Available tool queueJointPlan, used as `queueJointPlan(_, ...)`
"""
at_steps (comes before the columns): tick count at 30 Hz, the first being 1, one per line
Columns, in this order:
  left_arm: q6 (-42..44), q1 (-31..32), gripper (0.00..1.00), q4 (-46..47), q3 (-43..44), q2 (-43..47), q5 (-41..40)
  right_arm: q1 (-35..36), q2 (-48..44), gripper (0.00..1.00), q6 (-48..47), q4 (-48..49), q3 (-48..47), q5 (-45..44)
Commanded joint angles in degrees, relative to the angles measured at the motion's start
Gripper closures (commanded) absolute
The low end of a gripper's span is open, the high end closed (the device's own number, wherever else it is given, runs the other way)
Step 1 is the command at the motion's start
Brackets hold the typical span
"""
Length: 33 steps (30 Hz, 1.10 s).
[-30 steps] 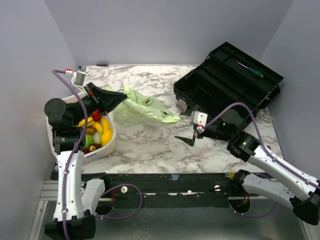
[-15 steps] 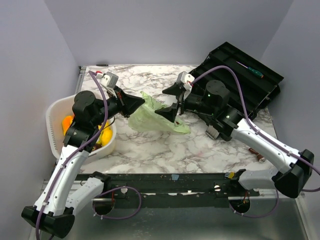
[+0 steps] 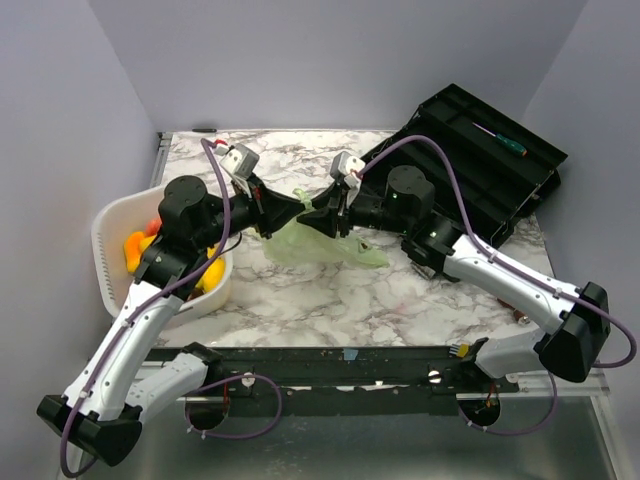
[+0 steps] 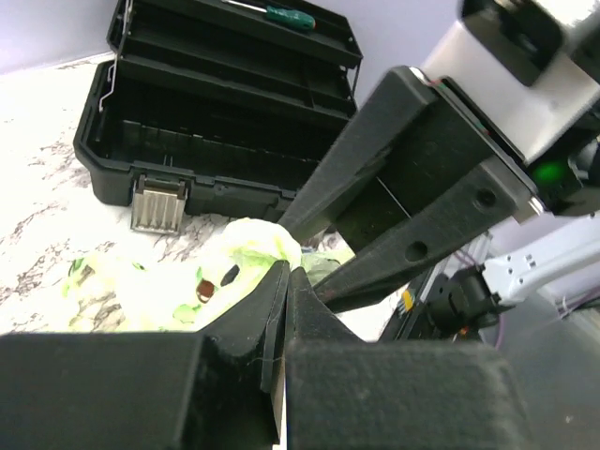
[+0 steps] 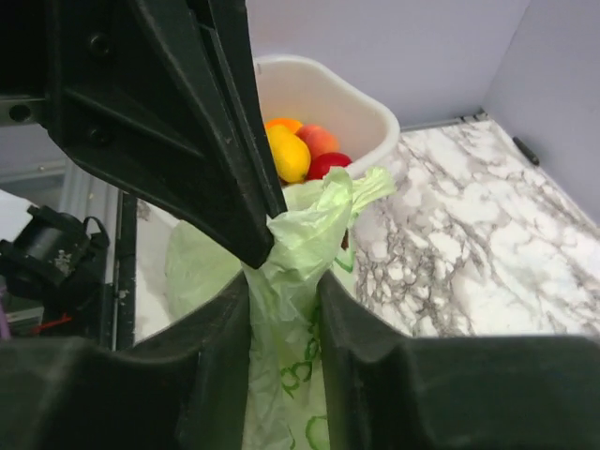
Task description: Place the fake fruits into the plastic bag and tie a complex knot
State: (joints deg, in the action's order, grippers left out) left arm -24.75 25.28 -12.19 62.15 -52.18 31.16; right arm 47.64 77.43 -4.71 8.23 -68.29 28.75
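Note:
The pale green plastic bag (image 3: 325,248) hangs above the marble table, its top pulled up into a peak between both grippers. My left gripper (image 3: 290,208) is shut on the bag's upper edge; the left wrist view shows its jaws (image 4: 286,274) pressed together at the bag (image 4: 248,246). My right gripper (image 5: 286,291) stands with a finger on each side of the bag's bunched neck (image 5: 309,234), and the film touches both. The left fingers (image 5: 187,141) cross just above. The fake fruits (image 3: 135,250) (image 5: 286,155) lie in the white basket (image 3: 105,225). No knot shows.
An open black toolbox (image 3: 470,150) (image 4: 216,94) with a green-handled screwdriver (image 3: 505,140) sits at the back right. The white basket's rim (image 5: 347,103) is close behind the bag on the left. Purple cables loop above both arms.
Both grippers came together over the bag at the table's middle. The right arm swung in from the right, and its jaws narrowed round the bag's neck. The bag's top sank a little.

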Motion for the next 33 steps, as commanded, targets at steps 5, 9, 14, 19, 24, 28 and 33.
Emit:
queueJointPlan(5, 8.5, -9.7, 0.62, -10.6, 11.2, 0.3, 16.4, 0.2, -2.7, 0.99, -6.1, -2.4, 2.8, -5.6)
queueJointPlan(9, 5.9, -24.4, 0.09, -12.5, 9.0, 2.4, 20.3, 0.2, -8.2, 0.99, -8.5, 1.0, 8.2, -6.8)
queueJointPlan(14, 3.8, -36.6, 0.02, -17.9, 3.0, 2.2, 19.7, 0.2, -15.5, 0.99, -11.6, 11.3, 17.6, -3.8)
queueJointPlan(19, 0.6, -38.9, 0.01, -17.5, -4.4, -0.8, 20.2, 0.2, -18.6, 0.99, -13.6, 13.9, 21.3, -1.2)
queueJointPlan(24, -11.0, -38.5, 0.01, -2.4, -12.3, -2.7, 29.7, 0.2, -20.0, 0.99, -14.1, 13.7, 22.0, 2.3)
queueJointPlan(28, -23.6, -35.2, 0.02, 11.8, -17.8, -3.0, 34.1, 0.2, -19.8, 0.99, -13.8, 13.7, 21.6, 2.8)
queueJointPlan(33, -32.5, -31.1, 0.02, 21.2, -23.2, -5.1, 33.2, 0.2, -19.3, 0.99, -10.9, 15.9, 20.1, 5.1)
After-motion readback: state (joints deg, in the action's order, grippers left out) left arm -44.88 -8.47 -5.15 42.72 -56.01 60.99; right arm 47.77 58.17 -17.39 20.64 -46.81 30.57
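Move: Just below the left hand, about 12 cm down, 4 cm to its right and 4 cm back, hangs the middle of the plastic bag, its gathered top already at the fingertips of both hands. From the right hand the bag's middle is some 10 cm down, 3 cm back and 2 cm right. The white fruit bin stands roughly 31 cm left of the left hand, 2 cm back; the black toolbox about 31 cm right of the right hand and 13 cm ahead, both some 30 cm lower. Taking over the bag, the right hand finishes closing on its gathered top, then draws it about 6 cm right and 5 cm back, rolling some 20 degrees. The left fingers open wide and let go; that hand swings left and slightly up, drops about 15 cm while rolling, then turns back right some 5 cm towards the bag's loose side, fingers still open. ##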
